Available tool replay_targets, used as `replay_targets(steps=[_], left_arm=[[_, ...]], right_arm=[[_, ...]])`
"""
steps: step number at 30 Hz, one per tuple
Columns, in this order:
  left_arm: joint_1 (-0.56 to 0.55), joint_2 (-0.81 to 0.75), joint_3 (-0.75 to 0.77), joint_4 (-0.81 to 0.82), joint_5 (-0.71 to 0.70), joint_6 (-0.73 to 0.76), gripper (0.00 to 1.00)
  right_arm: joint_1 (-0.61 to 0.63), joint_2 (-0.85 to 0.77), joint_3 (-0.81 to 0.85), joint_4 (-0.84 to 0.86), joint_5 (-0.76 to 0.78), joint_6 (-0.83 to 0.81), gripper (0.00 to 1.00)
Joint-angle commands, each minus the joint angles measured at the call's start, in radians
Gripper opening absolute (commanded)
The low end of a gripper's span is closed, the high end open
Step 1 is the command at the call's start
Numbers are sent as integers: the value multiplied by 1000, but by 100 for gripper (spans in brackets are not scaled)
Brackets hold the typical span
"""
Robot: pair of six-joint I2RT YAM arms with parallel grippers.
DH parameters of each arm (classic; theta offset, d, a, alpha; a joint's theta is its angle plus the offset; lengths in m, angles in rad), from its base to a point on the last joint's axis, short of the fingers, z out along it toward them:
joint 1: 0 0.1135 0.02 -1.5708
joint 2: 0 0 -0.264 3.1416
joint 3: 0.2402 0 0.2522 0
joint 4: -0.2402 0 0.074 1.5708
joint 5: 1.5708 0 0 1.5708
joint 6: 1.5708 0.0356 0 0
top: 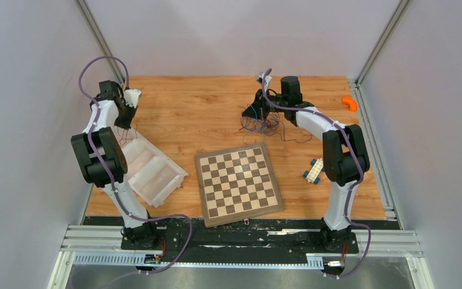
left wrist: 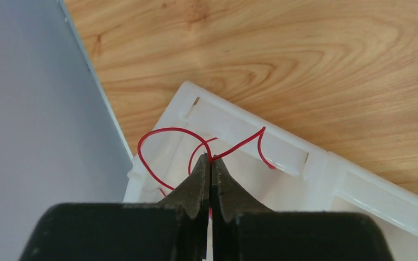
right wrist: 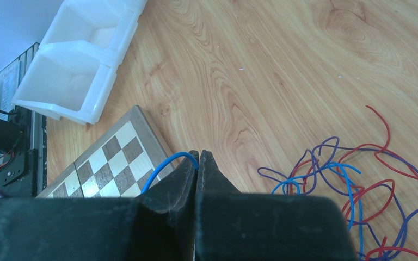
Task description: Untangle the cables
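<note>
My left gripper [left wrist: 210, 159] is shut on a thin red cable [left wrist: 166, 130], which loops out from the fingertips above the white tray [left wrist: 283, 157]. In the top view the left gripper [top: 124, 120] hangs over the tray's far end. My right gripper [right wrist: 198, 155] is shut on a thin blue cable [right wrist: 166, 163] that arcs left from the tips. A tangle of red, blue and purple cables [right wrist: 348, 179] lies on the wood to its right. In the top view the right gripper [top: 254, 112] sits just above that tangle [top: 264, 125].
A three-compartment white tray [top: 153, 171] lies at the left. A chessboard [top: 237, 182] lies in the middle front. A blue and white toy block [top: 314, 171] sits right of it. An orange piece [top: 350, 103] lies at the far right edge.
</note>
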Motion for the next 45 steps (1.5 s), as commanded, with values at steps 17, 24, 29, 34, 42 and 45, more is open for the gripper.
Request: replay_targets(steps=[17,24,29,34,42,45], left_arm=[[191,-182,-192,47,541,473,0],[197,-150,-285,93,345,492,0],[187,-55,-228,71,246,452,0],[114,27,-172,97,157,465,0],[8,141,-20,144,164,544,2],[-13,162,27,151,159,560,8]], right_arm=[[-9,-34,43,-2,-21,-32,0],[-10,-23,67,-20,-33,-42,0],[-10,-16,78,-31,-35,-48,0],[-10,-10,78,-33,-34,-44,0],[-10,-35,56,-32,-12,-46,0],[-10,-48,50,-33,-13,-44,0]])
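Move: The left hand, fingers shut on the red cable, is over the far end of the white box. The middle of the box's far compartment is about 5 cm back from it, 2 cm to its left and 6 cm below; the middle compartment's centre is roughly 14 cm back and 5 cm to the right. From the right hand, which still holds the blue cable, the far compartment is some 50 cm left, 8 cm back and 13 cm below. The left hand, still gripping the red cable, first lifts about 3 cm, swings back and then sinks some 10 cm from that height, down into the far compartment of the white box, its wrist turning clockwise. Low inside the box it then sweeps forward about 8 cm and a little right, fingertips bearing against the compartment's far-right wall with the fingers all but shut, while the right hand stays put and keeps its hold on the blue cable. ##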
